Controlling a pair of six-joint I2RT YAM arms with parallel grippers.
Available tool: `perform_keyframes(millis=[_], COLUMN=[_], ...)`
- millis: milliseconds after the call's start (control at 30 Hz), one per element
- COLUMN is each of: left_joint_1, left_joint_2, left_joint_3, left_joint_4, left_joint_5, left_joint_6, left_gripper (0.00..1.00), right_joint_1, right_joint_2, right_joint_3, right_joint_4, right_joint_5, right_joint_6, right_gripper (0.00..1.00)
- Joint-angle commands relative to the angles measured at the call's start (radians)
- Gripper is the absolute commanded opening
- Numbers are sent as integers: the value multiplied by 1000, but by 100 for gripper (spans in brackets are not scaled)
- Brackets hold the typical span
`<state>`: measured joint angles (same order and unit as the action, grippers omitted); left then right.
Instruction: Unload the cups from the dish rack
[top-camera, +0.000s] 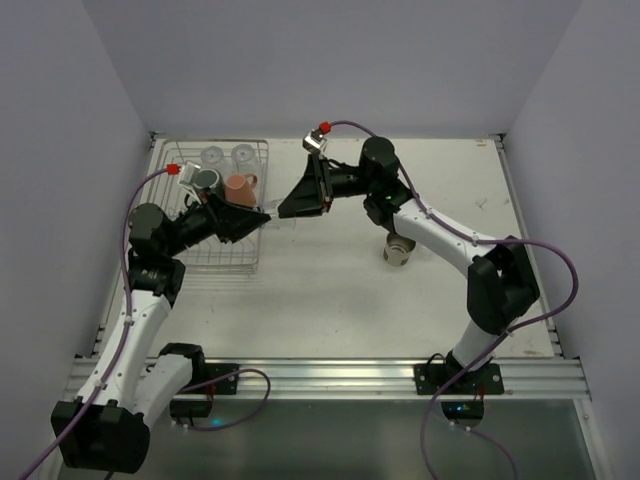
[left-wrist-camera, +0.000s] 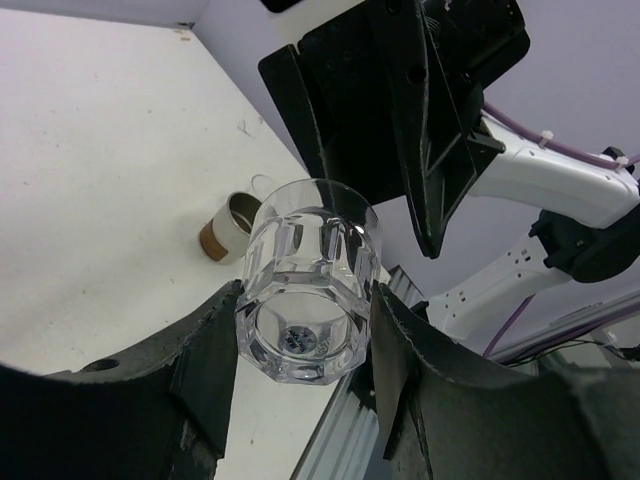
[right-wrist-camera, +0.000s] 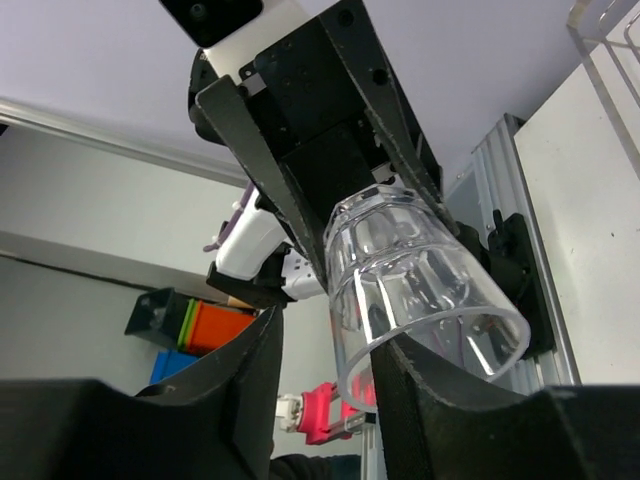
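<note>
A clear glass (left-wrist-camera: 310, 290) hangs in mid-air just right of the dish rack (top-camera: 225, 262), and my left gripper (left-wrist-camera: 308, 330) is shut on its base. My right gripper (right-wrist-camera: 335, 360) faces it from the right and stands open round the glass's rim (right-wrist-camera: 420, 290). One finger touches the wall; the other stands a gap away. In the top view the two grippers meet nose to nose: left (top-camera: 265, 217), right (top-camera: 283, 210). Two clear glasses (top-camera: 228, 155), a dark mug (top-camera: 207, 179) and a pink mug (top-camera: 239, 187) stay in the rack. A tan cup (top-camera: 398, 250) stands on the table.
The rack sits at the table's back left corner, close to the left wall. The tan cup (left-wrist-camera: 228, 228) stands under the right arm's forearm (top-camera: 440, 230). An aluminium rail (top-camera: 330, 375) runs along the near edge.
</note>
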<state>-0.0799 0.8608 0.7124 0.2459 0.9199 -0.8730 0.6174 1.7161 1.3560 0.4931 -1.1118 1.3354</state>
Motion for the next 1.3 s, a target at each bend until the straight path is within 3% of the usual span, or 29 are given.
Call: perform_keyframes(millis=[0,133,167,233,267,300,433,567,633,767,933,1133,1267], left_joint_1=[-27,-46,-47,-47,-47,-47,-47,-47,-47,-47,-47,-47,-47], left_joint_2=[18,37,40,40,38,34,-2,14,17,32,89,147,178], left_joint_3=[-27,-31,-33,-33,-31,-30,2,97,130,157,180,176,162], left_joint_4=[55,64,69,75,69,58,-40,-305,-393,-483,-548,-551,-525], left_joint_5=[4,-1,-1,0,2,-9,-93,-237,-379,-506,-650,-704,-687], left_joint_6=[-14,-11,-12,-14,-11,-4,75,218,256,324,338,339,351], left_gripper=[0,0,0,2,23,97,100,100,100,100,100,100,100], right_joint_1=[8,10,8,7,5,4,-30,-106,-158,-251,-288,-295,-297], right_joint_2=[-4,5,7,2,-3,-16,-65,-130,-186,-265,-306,-314,-308], right_joint_3=[17,-6,-15,-21,-27,-26,-24,-77,-75,-80,-23,-32,-46], right_joint_4=[114,206,211,188,164,126,-112,-276,-498,-799,-1167,-1319,-1349], right_joint_5=[18,20,18,26,32,38,78,131,194,363,854,1258,1388], right_joint_6=[64,119,131,124,85,56,-106,-261,-376,-629,-820,-910,-917], right_gripper=[41,17,0,0,0,0,0,0,0,0,0,0,0])
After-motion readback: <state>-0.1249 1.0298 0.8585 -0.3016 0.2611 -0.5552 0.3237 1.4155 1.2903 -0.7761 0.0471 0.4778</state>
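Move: The clear cup, lying on its side in the left fingers with its mouth towards the right hand, has its middle about 3 cm left, 1 cm ahead and 3 cm below the right hand; from the left hand it is some 3 cm right and 1 cm ahead. On the table about 31 cm below the right hand, the white mug stands about 26 cm right and 13 cm ahead, the clear glass 34 cm right and 16 cm ahead. The pink mug is 25 cm ahead of the left hand, 11 cm left, 25 cm down. The right fingers shut on the cup's wall at the rim, one inside and one outside; only then does the left hand open wide and let go. Keeping its pinch, the right hand sweeps some 25 cm right, 17 cm down and 9 cm forward towards the white mug, its fingers swinging clockwise from pointing left to forward and down. The empty left hand sinks, going forward and left towards the rack while turning counter-clockwise. ##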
